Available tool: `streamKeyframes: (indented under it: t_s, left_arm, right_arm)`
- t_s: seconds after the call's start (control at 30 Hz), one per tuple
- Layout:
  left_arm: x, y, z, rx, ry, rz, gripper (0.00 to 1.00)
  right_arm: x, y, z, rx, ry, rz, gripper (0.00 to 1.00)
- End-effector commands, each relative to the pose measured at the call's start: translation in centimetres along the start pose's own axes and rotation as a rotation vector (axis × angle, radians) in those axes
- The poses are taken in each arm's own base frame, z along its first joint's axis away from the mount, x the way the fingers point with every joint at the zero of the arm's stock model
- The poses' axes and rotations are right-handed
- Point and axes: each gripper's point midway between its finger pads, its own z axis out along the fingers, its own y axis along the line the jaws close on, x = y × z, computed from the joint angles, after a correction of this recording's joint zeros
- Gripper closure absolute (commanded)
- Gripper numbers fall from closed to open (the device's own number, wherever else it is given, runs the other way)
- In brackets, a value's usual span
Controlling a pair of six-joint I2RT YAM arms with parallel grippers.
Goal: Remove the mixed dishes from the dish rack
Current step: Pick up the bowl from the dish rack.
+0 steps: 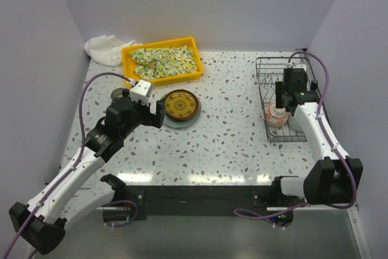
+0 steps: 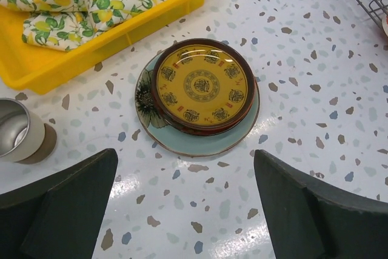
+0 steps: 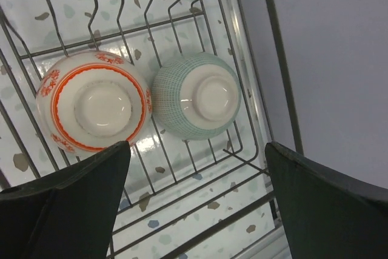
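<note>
A brown-yellow patterned plate (image 2: 202,86) lies stacked on a pale green-blue plate (image 2: 182,142) on the table, left of centre (image 1: 180,107). My left gripper (image 2: 185,171) stands open just short of this stack, empty, its fingers narrower than the plates (image 1: 157,114). In the dish rack (image 1: 290,65) at the right, a red-patterned white bowl (image 3: 94,104) and a celadon bowl (image 3: 197,95) sit upside down side by side. My right gripper (image 3: 197,156) hovers open above them, holding nothing. From above, the red-patterned bowl (image 1: 274,114) and part of the celadon bowl show under the right wrist.
A yellow tray (image 1: 128,59) with a floral cloth (image 1: 165,60) sits at the back left, a white cloth (image 1: 103,48) beyond it. A small tan cup with a metal inside (image 2: 18,133) stands left of the plates. The right wall runs close beside the rack.
</note>
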Motion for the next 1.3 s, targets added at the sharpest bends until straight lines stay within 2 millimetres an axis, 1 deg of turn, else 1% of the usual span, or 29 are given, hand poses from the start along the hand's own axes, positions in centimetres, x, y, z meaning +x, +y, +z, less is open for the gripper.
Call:
streamKeyframes:
  t_s: [0.0, 0.03, 0.07, 0.1, 0.13, 0.17, 0.2, 0.23, 0.27, 0.3, 0.33, 0.37, 0.4, 0.43, 0.5, 0.53, 0.6, 0.77, 0.87, 1.17, 1.27]
  left_arm:
    - [1.6, 0.7, -0.3, -0.037, -0.03, -0.049, 0.0]
    - [2.2, 0.5, -0.3, -0.028, -0.029, -0.069, 0.0]
    - [3.8, 0.5, 0.1, -0.024, -0.009, -0.081, 0.0]
    - [4.6, 0.3, 0.3, -0.016, -0.005, -0.108, 0.0]
    - [5.0, 0.0, 0.3, -0.002, -0.005, -0.116, 0.0]
    - [5.8, 0.0, 0.5, 0.003, -0.002, -0.119, 0.0]
    - [5.9, -0.1, 0.6, 0.008, -0.005, -0.113, 0.0]
    - [5.8, 0.2, 0.6, -0.004, -0.009, -0.106, 0.0]
    - [5.5, 0.4, 0.6, -0.014, -0.015, -0.097, 0.0]
    - [5.4, 0.7, 0.6, -0.029, -0.02, -0.079, 0.0]
    - [5.4, 1.2, 0.7, -0.055, -0.019, -0.073, 0.0]
    - [5.4, 1.3, 0.8, -0.063, -0.02, -0.067, 0.0]
    - [5.3, 1.4, 0.7, -0.066, -0.022, -0.066, 0.0]
    - [5.3, 1.3, 0.8, -0.063, -0.021, -0.066, 0.0]
    - [5.5, 1.2, 0.7, -0.057, -0.02, -0.066, 0.0]
    - [5.5, 1.3, 0.7, -0.058, -0.021, -0.064, 0.0]
    - [5.7, 1.3, 0.8, -0.061, -0.016, -0.056, 0.0]
    - [5.6, 1.3, 0.8, -0.059, -0.017, -0.052, 0.01]
    - [5.6, 1.4, 0.9, -0.064, -0.018, -0.049, 0.01]
    - [5.7, 1.5, 1.0, -0.066, -0.013, -0.041, 0.01]
    - [5.9, 1.4, 1.2, -0.065, -0.007, -0.04, 0.01]
  right_arm:
    - [-0.4, 1.5, 0.2, -0.161, 0.064, 0.207, 0.04]
    - [-0.3, 2.4, 0.1, -0.214, 0.078, 0.27, 0.04]
    - [0.3, 2.9, 0.2, -0.232, 0.094, 0.298, 0.04]
    - [0.5, 3.4, 0.2, -0.258, 0.099, 0.333, 0.04]
    - [0.4, 3.9, 0.2, -0.301, 0.107, 0.413, 0.04]
    - [1.3, 4.4, 0.3, -0.323, 0.129, 0.45, 0.04]
    - [1.3, 4.6, 0.1, -0.346, 0.127, 0.495, 0.04]
    - [1.1, 4.4, 0.4, -0.356, 0.124, 0.584, 0.04]
    - [1.8, 5.3, 0.3, -0.406, 0.152, 0.627, 0.04]
    - [1.9, 5.1, 0.3, -0.405, 0.148, 0.673, 0.04]
    - [1.7, 5.0, 0.5, -0.414, 0.15, 0.756, 0.04]
    - [2.5, 5.3, 0.7, -0.422, 0.174, 0.794, 0.04]
    - [2.7, 5.3, 0.8, -0.427, 0.184, 0.837, 0.04]
    - [3.2, 4.9, 1.3, -0.414, 0.196, 0.927, 0.04]
    - [3.4, 5.3, 1.4, -0.44, 0.219, 1.03, 0.04]
    - [3.7, 5.1, 2.0, -0.442, 0.212, 1.069, 0.04]
    - [3.9, 5.4, 2.3, -0.447, 0.229, 1.136, 0.04]
    - [5.2, 5.8, 4.0, -0.422, 0.25, 1.194, 0.04]
    - [5.4, 6.1, 4.8, -0.435, 0.259, 1.232, 0.04]
    - [6.2, 6.1, 5.9, -0.398, 0.282, 1.244, 0.05]
    - [6.6, 6.6, 6.4, -0.401, 0.298, 1.239, 0.04]
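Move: The orange-patterned bowl lies in the rack about 5 cm ahead of the right hand, 5 cm to its left and some 13 cm below. Its neighbours are the green bowl, roughly 9 cm to the right of it and 2 cm nearer the robot, and the rack's left rail, about 5 cm to the left of it at much the same height. From the left hand, that orange-patterned bowl is some 8 cm ahead, 48 cm to the right and 17 cm down. Lower the open right gripper about 11 cm towards the orange-patterned bowl, easing it 2 cm left, while rolling the wrist some 60 degrees so its left finger rises and swinging it clockwise, until the fingers lie either side of the bowl. Keep them open. Sink the open left gripper about 7 cm beside the plate stack, drawing it slightly back and left, then hold it there. ##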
